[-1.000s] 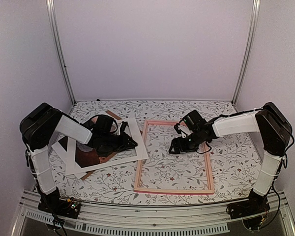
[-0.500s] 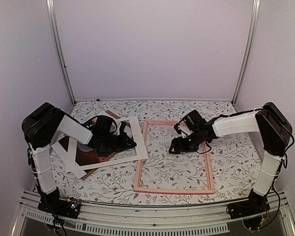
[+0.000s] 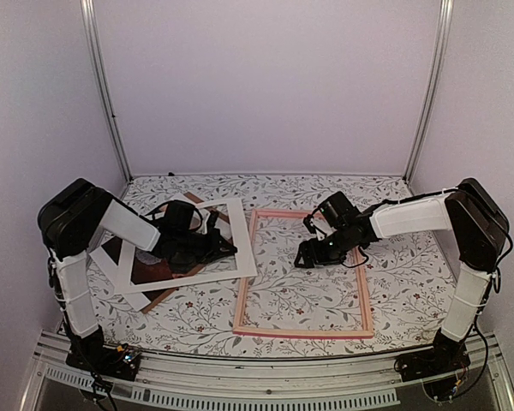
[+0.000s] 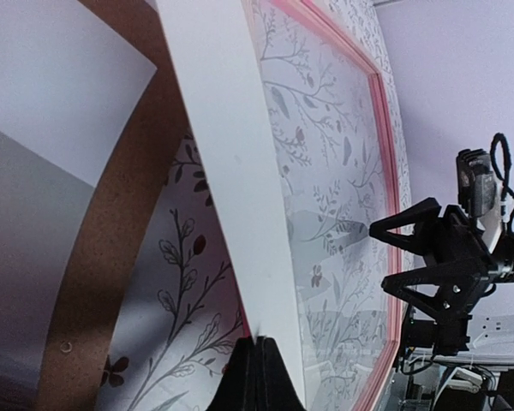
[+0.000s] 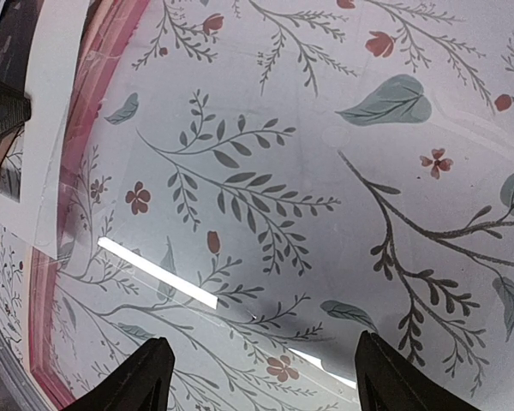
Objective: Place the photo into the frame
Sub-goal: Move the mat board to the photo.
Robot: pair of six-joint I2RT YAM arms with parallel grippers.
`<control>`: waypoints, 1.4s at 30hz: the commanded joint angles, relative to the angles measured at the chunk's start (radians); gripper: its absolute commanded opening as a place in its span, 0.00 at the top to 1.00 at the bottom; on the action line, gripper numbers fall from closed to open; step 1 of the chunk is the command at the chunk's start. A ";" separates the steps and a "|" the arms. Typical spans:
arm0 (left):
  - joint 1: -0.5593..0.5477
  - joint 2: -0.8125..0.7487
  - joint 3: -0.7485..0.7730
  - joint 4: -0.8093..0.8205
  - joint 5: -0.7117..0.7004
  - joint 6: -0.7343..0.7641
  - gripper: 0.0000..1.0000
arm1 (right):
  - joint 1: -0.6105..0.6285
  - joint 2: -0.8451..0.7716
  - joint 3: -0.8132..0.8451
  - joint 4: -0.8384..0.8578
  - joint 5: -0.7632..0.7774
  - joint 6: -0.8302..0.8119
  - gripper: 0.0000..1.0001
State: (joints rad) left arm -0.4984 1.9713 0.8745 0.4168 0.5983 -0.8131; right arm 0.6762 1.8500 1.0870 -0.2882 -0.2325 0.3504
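The photo (image 3: 150, 272), a dark brown print, lies at the left under the white mat board (image 3: 201, 280) and shows through its cutout. My left gripper (image 3: 227, 248) is shut on the right rail of the white mat board (image 4: 231, 171), pinching its edge at the fingertips (image 4: 259, 347). To the right, flat on the table, lies the pink frame (image 3: 300, 332), with a clear pane inside it. My right gripper (image 3: 304, 257) hovers low over the frame's middle. It is open (image 5: 265, 377) with only the pane below.
A brown backing board (image 3: 164, 298) lies under the mat and photo, and it also shows in the left wrist view (image 4: 94, 282). The frame's left rail (image 5: 111, 60) runs close beside the mat. The table (image 3: 394, 282) has a floral cover and walls on three sides.
My left jaws have closed on the mat's right rail. The mat's far edge has risen and shifted toward the back right. The right arm has not moved.
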 commanded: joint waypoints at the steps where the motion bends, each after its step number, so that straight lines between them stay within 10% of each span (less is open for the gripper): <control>1: 0.038 -0.038 -0.026 0.006 -0.019 0.012 1.00 | 0.006 0.009 0.007 -0.035 0.031 -0.009 0.23; 24: 0.121 -0.143 -0.044 -0.159 -0.114 0.130 0.99 | 0.006 0.006 0.017 -0.050 0.037 -0.015 0.23; 42: 0.119 -0.290 -0.072 -0.296 -0.234 0.224 0.62 | -0.151 -0.296 -0.102 -0.179 0.252 -0.029 0.19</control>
State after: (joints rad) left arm -0.3874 1.7359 0.8227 0.1902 0.4065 -0.6453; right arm 0.5953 1.6222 1.0538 -0.4137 -0.0547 0.3347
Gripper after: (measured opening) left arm 0.371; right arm 0.801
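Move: The left fingers are already shut on the right-hand strip of the mat board. The photo it is bound for, with its brown backing, is centred about 18 cm to this hand's left, level with it fore and aft and a couple of centimetres lower. The pink frame's middle is some 19 cm to the right of this hand and 7 cm back. From the idle right hand, the photo's middle is roughly 35 cm left and 3 cm ahead. Still pinching the mat board's right strip, the left hand draws it about 6 cm left and slightly forward towards the photo, turning some 7 degrees counter-clockwise. Then the fingers open, let the strip go and rise 2–3 cm, the wrist rolling left side up. Late on, the open right hand backs off right and up, about 6 cm each way, over the frame. ##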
